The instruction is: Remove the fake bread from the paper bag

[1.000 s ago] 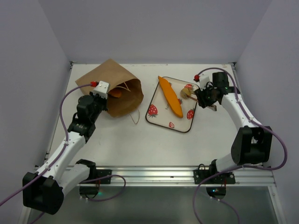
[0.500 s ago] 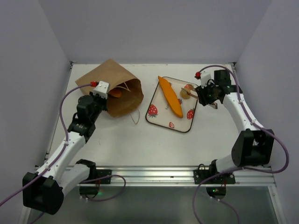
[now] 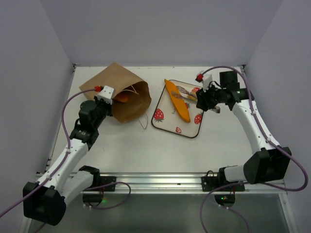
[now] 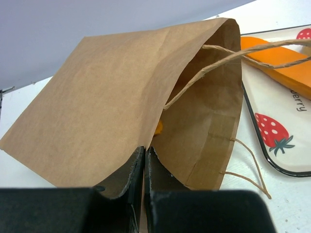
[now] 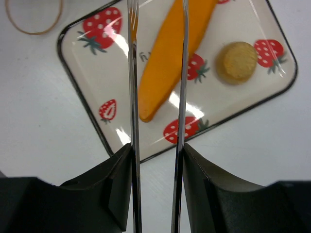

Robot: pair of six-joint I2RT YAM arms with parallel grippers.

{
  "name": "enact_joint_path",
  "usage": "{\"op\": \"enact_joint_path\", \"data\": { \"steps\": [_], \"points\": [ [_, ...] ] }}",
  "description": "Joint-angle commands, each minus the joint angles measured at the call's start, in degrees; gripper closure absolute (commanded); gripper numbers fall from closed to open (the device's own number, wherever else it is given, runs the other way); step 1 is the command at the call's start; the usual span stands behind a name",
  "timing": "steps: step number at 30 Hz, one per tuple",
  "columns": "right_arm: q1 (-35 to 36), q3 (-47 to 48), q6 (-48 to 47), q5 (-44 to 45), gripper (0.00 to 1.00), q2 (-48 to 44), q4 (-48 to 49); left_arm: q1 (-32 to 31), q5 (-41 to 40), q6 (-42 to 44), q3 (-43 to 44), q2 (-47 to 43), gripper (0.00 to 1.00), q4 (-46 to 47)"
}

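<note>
The brown paper bag (image 3: 116, 92) lies on its side at the left, its mouth facing the tray. My left gripper (image 4: 146, 149) is shut on the bag's (image 4: 112, 97) near rim edge, pinching the paper. A piece of orange fake bread (image 4: 159, 127) shows deep inside the bag. A long orange baguette (image 5: 167, 58) and a round roll (image 5: 236, 60) lie on the strawberry-print tray (image 5: 82, 97). Above the tray, my right gripper (image 5: 156, 148) holds a pair of metal tongs (image 5: 131, 97). Nothing sits between the tongs' blades.
The bag's string handles (image 4: 233, 56) loop out of its mouth, one of them onto the table (image 3: 142, 121) between bag and tray (image 3: 175, 132). Grey walls close in the table on three sides. Bare white tabletop lies in front of the tray.
My right gripper has swung left with the tongs, from the tray's right edge to above the tray. The left gripper and the bag have not moved.
</note>
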Motion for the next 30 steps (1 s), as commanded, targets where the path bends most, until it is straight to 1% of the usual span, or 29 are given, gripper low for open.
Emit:
{"op": "enact_joint_path", "data": {
  "steps": [1, 2, 4, 5, 7, 8, 9, 10, 11, 12, 13, 14, 15, 16, 19, 23, 24, 25, 30],
  "points": [
    [6.57, 0.15, -0.79, -4.65, 0.55, -2.53, -1.44, -0.15, 3.71, -0.28, -1.29, -1.86, 0.94, 3.77],
    [9.98, -0.21, -1.14, -4.3, 0.55, -2.88, -1.09, -0.15, 3.89, -0.37, -1.38, -1.95, 0.93, 3.95],
    [13.34, -0.91, -1.49, -4.03, 0.55, -2.8, 0.67, -0.15, 3.89, -0.54, -1.03, -1.86, 0.93, 3.43],
    [16.58, -0.91, -1.84, -3.6, 0.55, -2.28, 1.2, -0.15, 3.89, -0.81, -0.59, -1.51, 0.93, 2.99],
    [19.67, -1.0, -2.98, -1.23, 0.55, -1.4, 3.48, -0.15, 3.54, -1.42, 0.9, -1.25, 0.94, 0.28],
    [22.82, -1.0, -3.33, -0.26, 0.55, -0.35, 4.36, -0.15, 3.45, -2.03, 1.25, -1.42, 0.94, -0.61],
    [24.41, -0.65, -3.86, 1.75, 0.55, 0.44, 5.76, -0.15, 2.84, -2.3, 1.35, -1.68, 0.94, -1.4],
    [27.82, -0.39, -4.56, 4.55, 0.55, 1.93, 7.6, -0.15, 2.23, -2.82, 1.0, -2.47, 0.94, -2.36],
    [29.42, -0.39, -4.92, 4.58, 0.55, 2.73, 7.62, -0.15, 1.96, -3.18, 0.73, -2.91, 0.94, -2.72],
    [31.18, -0.47, -5.18, 6.24, 0.55, 3.52, 10.06, -0.15, 1.7, -3.62, 0.56, -3.35, 0.94, -2.99],
    [34.68, -0.73, -5.97, 10.6, 0.56, 4.31, 11.56, -0.06, 1.52, -4.58, 0.47, -3.88, 0.94, -3.42],
    [36.19, -0.91, -6.58, 12.82, 0.56, 5.1, 12.88, -0.06, 1.6, -5.28, 0.55, -4.4, 0.94, -3.78],
    [37.86, -1.43, -7.02, 15.37, 0.56, 6.5, 16.2, -0.06, 1.87, -5.9, 0.99, -4.5, 0.94, -4.56],
    [41.18, -1.44, -8.33, 21.4, 0.56, 7.3, 17.8, -0.06, 2.13, -6.52, 1.34, -4.5, 0.94, -5.01],
    [45.95, -0.91, -11.24, 30.38, 0.56, 10.64, 22.46, 0.02, 2.66, -9.5, 3.1, -3.88, 0.94, -6.15],
    [49.03, -0.82, -14.32, 37.61, 0.56, 13.63, 27.56, 0.11, 3.62, -11.35, 4.51, -3.7, 0.94, -6.15],
    [49.48, -1.0, -16.33, 39.11, 0.56, 14.16, 29.92, 0.2, 3.71, -11.7, 4.51, -3.62, 0.94, -6.15],
    [50.44, -1.17, -17.3, 42.0, 0.55, 15.38, 31.34, 0.29, 3.8, -12.06, 4.42, -3.62, 0.94, -6.15],
    [52.29, -1.97, -22.4, 46.85, 0.55, 18.99, 37.75, 0.73, 4.86, -13.55, 3.63, -3.97, 0.94, -6.15]
  ]
}}
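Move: The orange bread in the paper bag lies about 36 cm to the right hand's left, 8 cm ahead and 14 cm below; the bag's mouth is nearer, some 28 cm left, 5 cm ahead and 10 cm below. On the tray lie the long bread, 10 cm ahead and 10 cm left, and the round bread, 12 cm ahead and 3 cm left, both about 16 cm lower. From the left hand the bagged bread is 13 cm ahead, 5 cm right, 14 cm below. Swing the right gripper, still holding the two forks apart, about 26 cm left from the tray to the bag's mouth, drawing back some 6 cm on the way, then sinking about 5 cm and easing forward again as the hand rolls some 50 degrees counter-clockwise, tines going in towards the bread. Keep the left gripper pinching the bag's edge, easing it 2 cm back and tilting its left side slightly down. ##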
